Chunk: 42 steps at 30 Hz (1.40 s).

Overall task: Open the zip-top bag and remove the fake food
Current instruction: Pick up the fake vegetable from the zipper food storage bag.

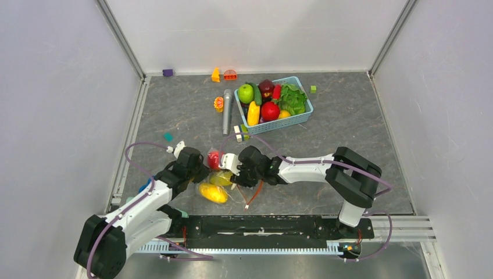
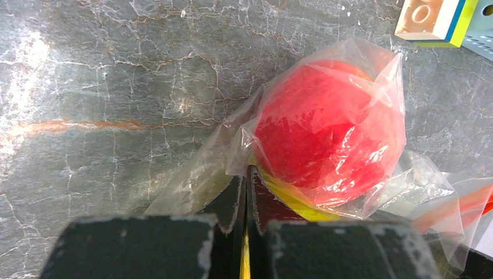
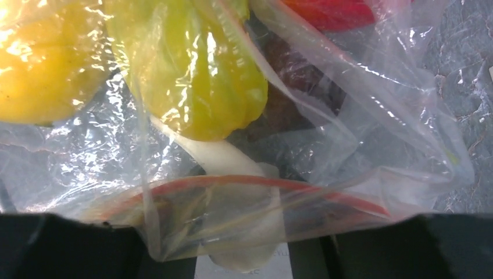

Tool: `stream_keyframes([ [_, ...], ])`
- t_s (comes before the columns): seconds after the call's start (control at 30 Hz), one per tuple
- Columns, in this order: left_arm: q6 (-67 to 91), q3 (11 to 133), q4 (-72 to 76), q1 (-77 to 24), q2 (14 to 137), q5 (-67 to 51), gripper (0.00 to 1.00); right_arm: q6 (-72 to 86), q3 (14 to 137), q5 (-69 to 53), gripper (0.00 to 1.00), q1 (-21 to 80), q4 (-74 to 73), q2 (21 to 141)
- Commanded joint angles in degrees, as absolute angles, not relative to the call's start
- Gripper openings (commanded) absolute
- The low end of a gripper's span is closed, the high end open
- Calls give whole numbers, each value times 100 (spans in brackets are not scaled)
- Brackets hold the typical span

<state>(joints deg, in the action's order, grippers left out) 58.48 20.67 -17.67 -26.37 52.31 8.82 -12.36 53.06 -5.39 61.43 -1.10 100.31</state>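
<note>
The zip-top bag (image 1: 224, 181) lies between my two grippers near the table's front middle. Fake food shows through it: a red round fruit (image 2: 328, 133), a yellow mango-like piece (image 3: 40, 64), a ridged yellow-green piece (image 3: 197, 75), a dark maroon one (image 3: 296, 75) and a white piece (image 3: 227, 163). My left gripper (image 2: 249, 174) is shut on a fold of the bag's film just beside the red fruit. My right gripper (image 3: 241, 238) has its jaws apart, and the bag's orange-red zip strip (image 3: 261, 183) runs across the gap between them.
A light-blue basket (image 1: 273, 124) with a green apple (image 1: 246, 93), lettuce (image 1: 292, 99) and other toys stands at the back. A grey cylinder (image 1: 227, 110) lies left of it. Small blocks (image 1: 240, 132) and toys (image 1: 230, 74) are scattered behind the bag.
</note>
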Motion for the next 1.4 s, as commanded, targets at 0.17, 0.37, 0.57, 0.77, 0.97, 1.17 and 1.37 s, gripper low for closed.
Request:
stream_keyframes([
  [0.17,5805,2205,-1767,-2646,5133,932,2,-1222,5383,-325,39,6082,-207,9886],
  [0.37,5809,2206,-1766,-2646,5133,933,2,-1164,5337,-39,31,6086,-640,9331],
  [0.57,5801,2227,-1767,-2648,5148,940,2,-1050,5291,332,31,6086,-1054,8679],
  [0.77,5810,2223,-1758,-2646,5163,942,2,-706,5119,952,31,6083,-1439,8081],
  [0.97,5801,2215,-1738,-2652,5181,940,2,-180,4931,1358,26,5886,-1788,7691],
  [1.17,5827,2136,-1701,-2650,5142,941,2,328,4970,1389,25,5073,-1863,7075],
  [1.37,5814,2134,-1705,-2650,5168,944,2,513,5726,1576,26,4211,-1926,7106],
])
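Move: Right at the open right fingers, inside the bag, lies the white fake vegetable, its middle about 1 cm to the left and 1 cm below. The green-yellow pepper sits about 5 cm left and 2 cm ahead of this hand, the yellow food 7 cm left and 3 cm back, the red food 6 cm left and 7 cm ahead; the basket is some 24 cm ahead and 12 cm right. From the left hand, the white vegetable is about 9 cm right and 4 cm back. Closing the right fingers on the white vegetable, the hand lifts it about 8 cm, easing right, out through the bag's mouth. It then sweeps right and finally forward towards the basket, still rising, about 15 cm right in all, while the wrist turns some 40 degrees clockwise. The left hand stays put and keeps its pinch on the bag film. ##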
